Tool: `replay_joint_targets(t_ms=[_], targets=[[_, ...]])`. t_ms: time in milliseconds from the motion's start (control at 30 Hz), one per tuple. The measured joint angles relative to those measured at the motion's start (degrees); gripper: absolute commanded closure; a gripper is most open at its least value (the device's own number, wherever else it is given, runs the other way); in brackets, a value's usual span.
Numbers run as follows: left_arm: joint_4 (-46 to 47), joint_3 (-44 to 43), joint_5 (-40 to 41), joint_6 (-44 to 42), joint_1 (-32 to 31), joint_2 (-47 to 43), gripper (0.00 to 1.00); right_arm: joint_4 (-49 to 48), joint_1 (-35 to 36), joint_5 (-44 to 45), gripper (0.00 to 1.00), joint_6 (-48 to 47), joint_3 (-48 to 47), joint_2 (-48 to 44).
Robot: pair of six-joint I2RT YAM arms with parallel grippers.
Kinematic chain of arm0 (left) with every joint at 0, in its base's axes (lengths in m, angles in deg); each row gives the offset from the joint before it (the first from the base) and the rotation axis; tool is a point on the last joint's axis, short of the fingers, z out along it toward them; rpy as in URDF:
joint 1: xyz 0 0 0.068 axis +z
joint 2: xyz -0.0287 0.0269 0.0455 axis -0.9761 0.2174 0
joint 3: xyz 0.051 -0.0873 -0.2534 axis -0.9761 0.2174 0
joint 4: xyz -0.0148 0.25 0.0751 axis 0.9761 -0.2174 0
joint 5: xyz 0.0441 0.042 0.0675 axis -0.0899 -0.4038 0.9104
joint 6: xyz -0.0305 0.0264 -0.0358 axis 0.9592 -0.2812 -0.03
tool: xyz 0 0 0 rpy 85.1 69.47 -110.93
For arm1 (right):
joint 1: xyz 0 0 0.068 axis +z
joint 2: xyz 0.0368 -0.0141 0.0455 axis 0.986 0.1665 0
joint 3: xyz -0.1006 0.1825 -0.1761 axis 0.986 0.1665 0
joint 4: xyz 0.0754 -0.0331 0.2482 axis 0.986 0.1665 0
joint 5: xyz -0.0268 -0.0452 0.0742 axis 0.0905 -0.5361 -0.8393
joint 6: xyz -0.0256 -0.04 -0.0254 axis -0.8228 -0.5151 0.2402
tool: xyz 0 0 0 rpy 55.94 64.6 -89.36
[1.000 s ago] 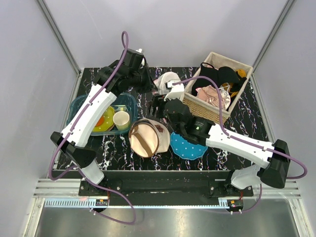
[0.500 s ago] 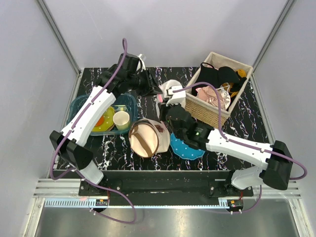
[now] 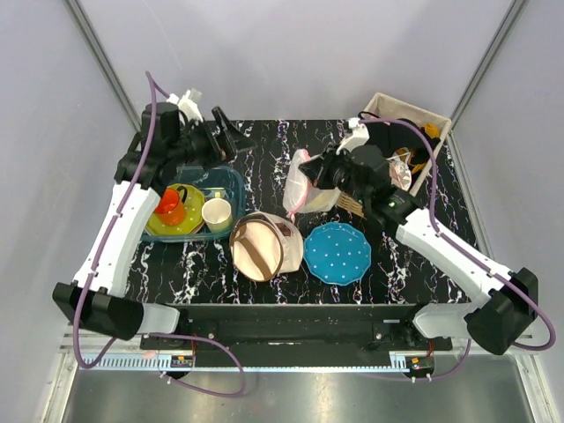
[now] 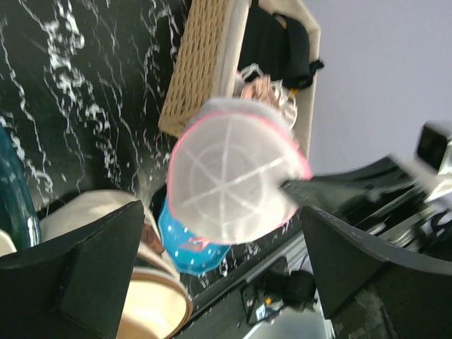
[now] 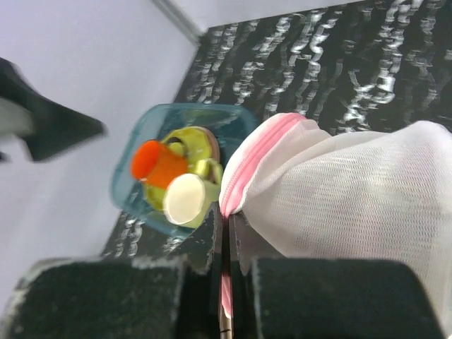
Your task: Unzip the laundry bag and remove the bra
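The laundry bag (image 3: 298, 185), white mesh with a pink zipper rim, hangs above the middle of the table. My right gripper (image 3: 315, 178) is shut on its pink rim; the right wrist view shows the jaws pinched tight on the rim (image 5: 227, 226), with the mesh of the laundry bag (image 5: 353, 183) bulging to the right. My left gripper (image 3: 226, 137) stands open at the back left, apart from the bag. In the left wrist view the round ribbed laundry bag (image 4: 233, 176) floats beyond the spread fingers (image 4: 78, 275). The bra is hidden.
A wicker basket (image 3: 398, 100) of clothes stands at the back right. A blue dotted plate (image 3: 337, 251) and a beige canvas bag (image 3: 264, 245) lie near the front. At the left, a teal tray (image 3: 236, 189) holds an orange cup, a cream cup and a yellow plate.
My left gripper opened, let go of the bag and moved a little to the left. My right gripper shut on the pink rim and moved the bag a little to the right.
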Motion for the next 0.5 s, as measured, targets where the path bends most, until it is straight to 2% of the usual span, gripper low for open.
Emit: replay_joint_targets(t_ms=[200, 400, 500], targets=[[4.11, 14.88, -5.46, -0.37, -0.17, -5.70, 0.08, -3.78, -5.84, -12.44, 1.00, 6.99, -2.99, 0.09], [12.04, 27.91, -9.75, 6.71, 0.44, -7.67, 0.09, -14.19, -10.67, -20.28, 1.00, 17.35, -1.86, 2.71], [19.26, 32.85, -11.67, 11.93, 1.25, -9.35, 0.09, -18.34, -11.91, -22.08, 1.00, 21.31, -0.72, 4.31]])
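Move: The laundry bag hangs from the right hand's shut fingers, its middle about 8 cm below them, about level fore-and-aft and some 2 cm to their right; from the open left hand it lies roughly 18 cm to the right, 4 cm back and 11 cm lower. On the table, the canvas bag stands about 13 cm back, 6 cm right and 27 cm below the left hand. The blue plate lies around 12 cm back, 8 cm right and 25 cm below the right hand. The laundry bag, still pinched at its pink zipped edge, is lifted by the right hand about 6 cm and carried a little forward, the wrist rolling some 25 degrees so its left side rises. Meanwhile the empty left hand, fingers kept wide open, sinks about 10 cm and draws back 5 cm, closing in on the laundry bag, its fingers tipping further down; it touches nothing yet. ##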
